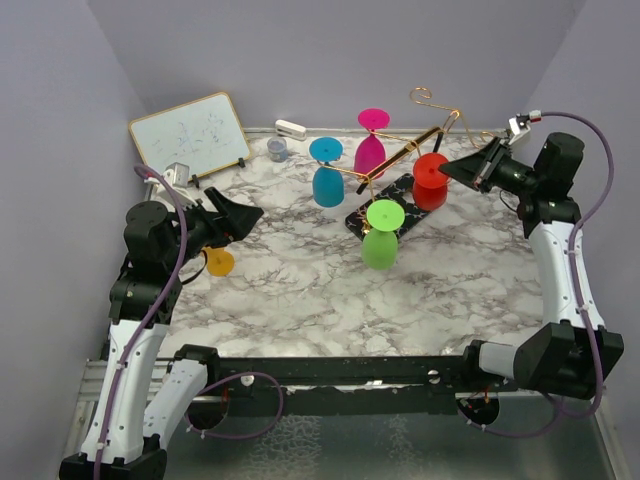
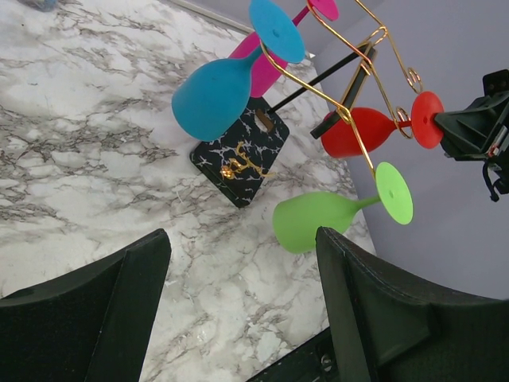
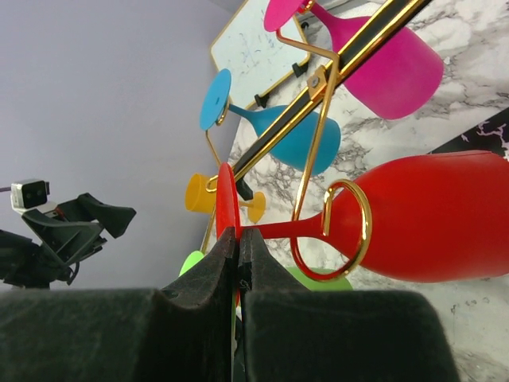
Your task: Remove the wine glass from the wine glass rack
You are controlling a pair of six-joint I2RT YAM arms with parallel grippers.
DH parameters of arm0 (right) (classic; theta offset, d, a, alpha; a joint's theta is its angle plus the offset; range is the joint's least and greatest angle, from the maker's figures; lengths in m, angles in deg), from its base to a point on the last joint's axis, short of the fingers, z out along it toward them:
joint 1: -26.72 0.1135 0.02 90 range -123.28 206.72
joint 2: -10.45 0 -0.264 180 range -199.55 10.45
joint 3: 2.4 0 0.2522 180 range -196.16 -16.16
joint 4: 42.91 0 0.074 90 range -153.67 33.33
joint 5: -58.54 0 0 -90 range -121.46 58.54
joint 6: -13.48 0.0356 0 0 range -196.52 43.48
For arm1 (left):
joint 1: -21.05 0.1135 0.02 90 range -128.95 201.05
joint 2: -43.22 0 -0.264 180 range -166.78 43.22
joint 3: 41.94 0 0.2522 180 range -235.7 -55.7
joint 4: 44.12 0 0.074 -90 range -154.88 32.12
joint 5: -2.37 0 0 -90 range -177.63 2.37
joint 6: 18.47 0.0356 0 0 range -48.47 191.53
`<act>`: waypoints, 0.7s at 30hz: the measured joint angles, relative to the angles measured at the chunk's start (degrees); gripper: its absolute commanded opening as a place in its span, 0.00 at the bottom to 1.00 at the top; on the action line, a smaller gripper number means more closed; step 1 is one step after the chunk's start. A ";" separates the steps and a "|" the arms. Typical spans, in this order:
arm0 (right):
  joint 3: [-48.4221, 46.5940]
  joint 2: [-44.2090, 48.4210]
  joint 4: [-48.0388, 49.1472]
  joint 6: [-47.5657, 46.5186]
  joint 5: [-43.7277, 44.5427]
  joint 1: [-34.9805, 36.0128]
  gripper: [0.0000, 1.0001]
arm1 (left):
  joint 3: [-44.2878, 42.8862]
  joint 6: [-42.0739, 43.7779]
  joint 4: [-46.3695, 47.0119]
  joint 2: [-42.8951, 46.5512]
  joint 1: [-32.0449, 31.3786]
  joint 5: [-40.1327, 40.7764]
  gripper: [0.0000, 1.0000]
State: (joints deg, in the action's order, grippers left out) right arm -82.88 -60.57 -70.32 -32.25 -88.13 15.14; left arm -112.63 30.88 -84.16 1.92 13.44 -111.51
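The wine glass rack (image 1: 402, 152) is tilted, its gold arms and dark post leaning over the black base (image 1: 378, 206). Red (image 1: 431, 180), green (image 1: 381, 235), blue (image 1: 327, 176) and pink (image 1: 371, 146) wine glasses hang on it bowl-down. My right gripper (image 3: 238, 235) is shut on the foot disc of the red wine glass (image 3: 433, 219), whose stem passes through a gold ring (image 3: 332, 231). At the left, well apart from the rack, my left gripper (image 2: 242, 239) stands open over bare marble with nothing between its fingers. The green glass (image 2: 314, 219) hangs well to the right of it.
A yellow glass (image 1: 217, 262) stands upright on the marble table (image 1: 300, 290) under the left arm. A whiteboard (image 1: 190, 135), a small grey cup (image 1: 277, 150) and a white object (image 1: 290, 128) stand at the back left. Grey walls close in the table.
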 measured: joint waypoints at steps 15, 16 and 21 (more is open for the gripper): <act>-5.16 -7.17 4.98 0.35 4.90 2.51 0.01 | 0.24 0.04 0.00 0.22 0.00 0.02 0.76; -6.23 -8.13 5.40 0.66 5.40 2.54 0.01 | 0.24 0.04 0.00 0.22 0.00 0.02 0.76; -9.88 -10.54 6.86 1.92 9.38 2.51 0.01 | 0.24 0.04 -0.09 0.44 0.00 0.02 0.76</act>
State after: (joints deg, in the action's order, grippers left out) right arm -92.76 -71.11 -63.45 -30.32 -78.75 17.66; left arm -112.39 30.93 -84.25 2.36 13.44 -111.49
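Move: The right hand already pinches the red wine glass by its foot; the glass hangs upside down, its middle about 2 cm left and 8 cm below. The hook around its stem is some 2 cm left, 1 cm back and 4 cm below. The pink glass hangs roughly 9 cm ahead and 12 cm left, the green one 9 cm back and 10 cm left, both about 8 cm below. From the idle left hand, the red glass is some 8 cm ahead, 32 cm right and 8 cm below. The right hand, still pinching the red glass's foot, carries the glass about 7 cm forward away from its hook. ##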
